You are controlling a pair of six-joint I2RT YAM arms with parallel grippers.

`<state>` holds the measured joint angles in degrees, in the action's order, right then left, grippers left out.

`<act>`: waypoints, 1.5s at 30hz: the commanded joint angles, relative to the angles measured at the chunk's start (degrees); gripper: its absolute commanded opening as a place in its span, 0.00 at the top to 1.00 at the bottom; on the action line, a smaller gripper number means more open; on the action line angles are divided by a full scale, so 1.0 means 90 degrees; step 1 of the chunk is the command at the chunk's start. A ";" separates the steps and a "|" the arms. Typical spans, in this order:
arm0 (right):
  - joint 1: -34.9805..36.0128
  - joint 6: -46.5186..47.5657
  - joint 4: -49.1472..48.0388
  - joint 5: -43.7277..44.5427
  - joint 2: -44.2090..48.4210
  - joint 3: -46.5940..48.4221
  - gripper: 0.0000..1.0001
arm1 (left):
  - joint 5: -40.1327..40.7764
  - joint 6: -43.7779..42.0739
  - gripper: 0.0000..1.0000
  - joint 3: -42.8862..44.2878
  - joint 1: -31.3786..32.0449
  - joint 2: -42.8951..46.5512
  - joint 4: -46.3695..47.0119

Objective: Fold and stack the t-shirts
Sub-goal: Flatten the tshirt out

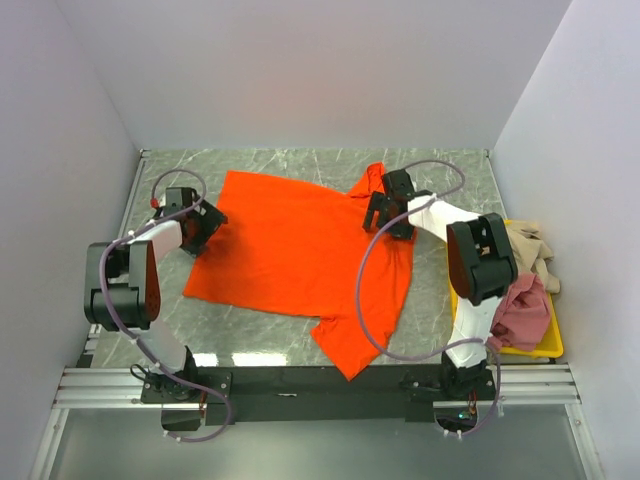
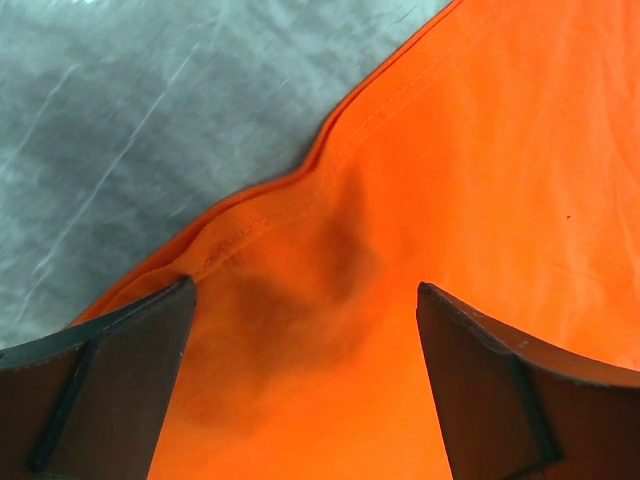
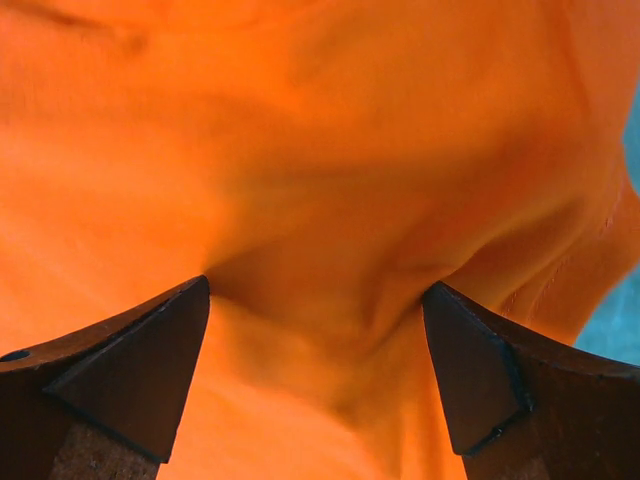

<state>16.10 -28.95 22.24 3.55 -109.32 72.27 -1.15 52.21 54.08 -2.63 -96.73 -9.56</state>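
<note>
The bright orange-red t-shirt [image 1: 290,250] lies spread on the marble table [image 1: 300,165], one sleeve pointing to the near edge and the other up at the back right. My left gripper [image 1: 208,222] stands open over the shirt's left hem [image 2: 290,190], one finger on each side of a shallow wrinkle [image 2: 305,300]. My right gripper [image 1: 385,215] is open too, its tips pressed into the cloth near the back-right sleeve, a raised fold [image 3: 315,290] between them. The dusty pink t-shirt [image 1: 522,312] and the beige one [image 1: 525,245] lie crumpled in the bin.
A yellow plastic bin [image 1: 552,345] sits at the table's right edge beside the right arm's base. White walls close in the left, back and right sides. Bare marble [image 2: 150,100] shows left of the shirt's hem.
</note>
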 commanded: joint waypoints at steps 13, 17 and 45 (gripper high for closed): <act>-0.0704 0.0628 0.2264 0.0318 -0.2860 0.4955 0.07 | 0.0108 -0.0078 0.01 0.1196 0.0019 -0.1049 -0.0217; -0.0831 0.0804 0.2635 0.0085 -0.3604 0.6284 0.07 | 0.0108 -0.0058 0.01 0.1334 0.0019 -0.1167 -0.0256; 0.1267 0.0473 0.0097 0.0357 0.2214 -0.0371 0.04 | 0.2072 0.0889 0.04 -0.1204 -0.0264 0.2652 -0.2278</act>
<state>26.59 -21.67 25.30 5.13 -91.13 73.56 17.85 59.70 44.58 -4.71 -73.28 -31.29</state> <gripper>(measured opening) 0.957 0.975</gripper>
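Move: Both open grippers are down on the red t-shirt, whose middle lies about 24 cm to the right and 6 cm back of the left hand, and roughly 21 cm to the left and 8 cm back of the right. The shirt's near hem corner is some 20 cm back and 5 cm left of the left hand. The far sleeve lies about 14 cm ahead and 4 cm left of the right hand, and the yellow bin 30 cm to its right and 18 cm back. With open fingertips still resting on the cloth, both hands push it along the table, away from the bases: the left about 5 cm, the right some 16 cm. Both then lift off and swing back and left, turning a little counter-clockwise. The left arcs over towards the near hem corner and sinks again, while the right comes back high over the shirt. ##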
